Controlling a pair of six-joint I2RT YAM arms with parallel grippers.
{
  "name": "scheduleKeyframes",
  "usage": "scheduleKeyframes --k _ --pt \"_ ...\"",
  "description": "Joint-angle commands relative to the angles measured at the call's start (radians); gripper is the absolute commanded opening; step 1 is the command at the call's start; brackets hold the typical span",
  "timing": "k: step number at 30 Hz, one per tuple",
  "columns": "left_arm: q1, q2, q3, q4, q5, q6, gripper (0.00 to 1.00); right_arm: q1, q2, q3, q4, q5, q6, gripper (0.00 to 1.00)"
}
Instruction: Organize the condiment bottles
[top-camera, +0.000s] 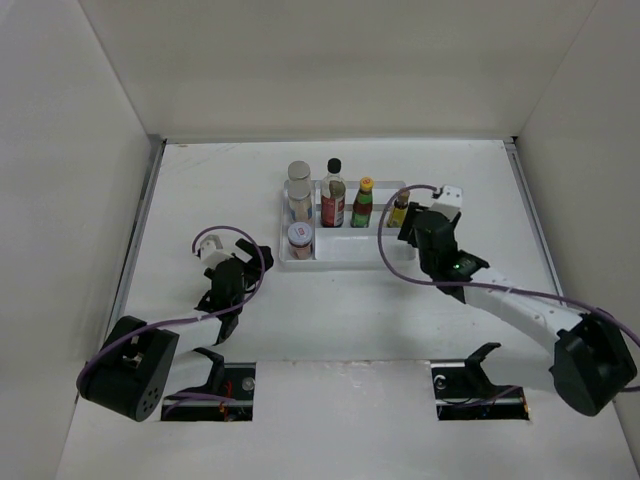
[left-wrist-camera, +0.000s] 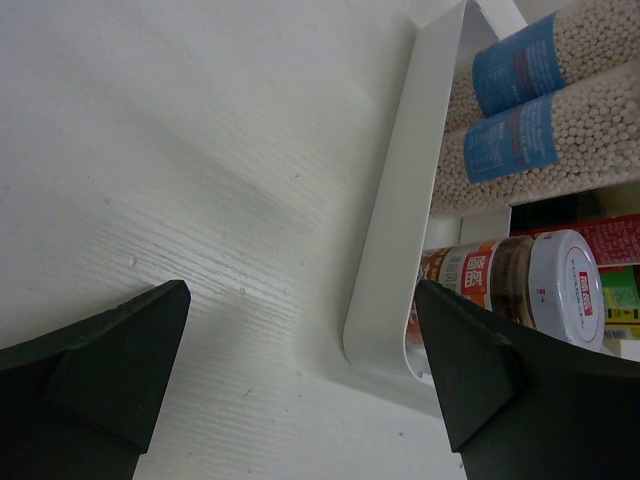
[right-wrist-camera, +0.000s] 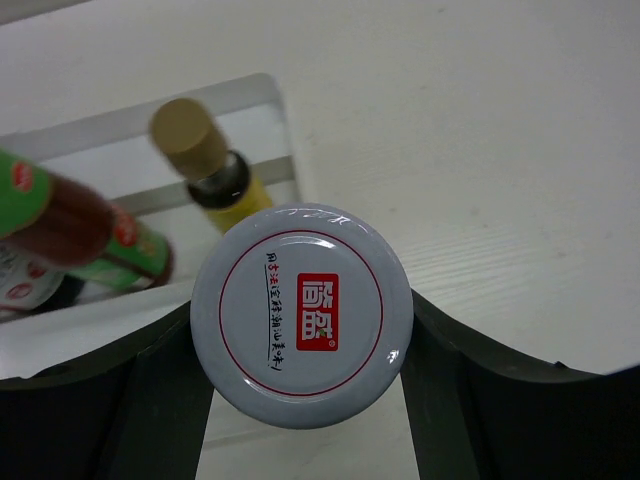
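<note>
A white divided tray holds two silver-lidded jars, a red-white-lidded jar, a tall dark black-capped bottle and two yellow-capped bottles. My right gripper hovers at the tray's right end, shut on another jar with a red-white lid. Its fingers press both sides of the lid. A yellow-capped bottle stands just behind it. My left gripper is open and empty over bare table, left of the tray's near-left corner.
White walls enclose the table on the left, back and right. In the left wrist view the two blue-labelled jars and the red-white-lidded jar sit inside the tray's left compartment. Two cut-outs lie at the near edge by the arm bases.
</note>
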Motion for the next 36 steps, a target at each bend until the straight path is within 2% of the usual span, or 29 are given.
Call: scheduleKeyframes --k 1,5,10,16,17,21,25,30,36 --pt "-0.007 -0.003 0.019 0.045 0.0 -0.008 1.0 0.1 0.06 0.102 0.073 -0.011 0.032 0.39" --pt "0.002 -0.012 0.018 0.045 0.012 -0.01 1.0 0.181 0.201 0.182 0.174 -0.096 0.046 0.39" --pt "0.013 -0.018 0.012 0.038 0.012 -0.008 1.0 0.233 0.348 0.256 0.199 -0.11 0.049 0.39" --pt "0.018 -0.014 0.012 0.037 0.015 -0.008 1.0 0.258 0.422 0.254 0.199 -0.096 0.061 0.41" --pt "0.018 -0.015 0.013 0.037 0.018 -0.008 1.0 0.26 0.427 0.25 0.199 -0.096 0.061 0.44" --pt "0.018 -0.015 0.016 0.035 0.012 -0.007 1.0 0.263 0.424 0.231 0.199 -0.084 0.069 0.7" --pt "0.019 -0.014 0.022 0.032 0.009 -0.004 1.0 0.263 0.358 0.222 0.199 -0.09 0.053 1.0" --pt "0.033 0.011 0.03 0.019 0.006 -0.002 1.0 0.235 0.188 0.168 0.225 -0.075 -0.005 1.0" --pt "0.036 0.035 0.062 -0.049 0.001 -0.002 1.0 0.033 -0.084 0.006 0.343 -0.047 0.018 1.0"
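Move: The right hand already holds the brown jar. The empty spot in the tray's near compartment, where the jar will go, lies about 15 cm to this hand's left, 1 cm ahead and 8 cm down. The yellow bottle stands roughly 9 cm ahead and 6 cm left, the green bottle 9 cm ahead and 15 cm left, and the other jar about 31 cm left and 1 cm ahead. From the left hand the spot lies about 28 cm right and 2 cm ahead. Leftward some 15 cm, sinking about 7 cm on the way, the right hand carries the held jar into the tray's near compartment, its wrist swinging about 20 degrees counter-clockwise. The fingers open wide to let go of the jar, then the hand lifts clear by about 15 cm, tips its fingers upward and heads back right over the tray. ##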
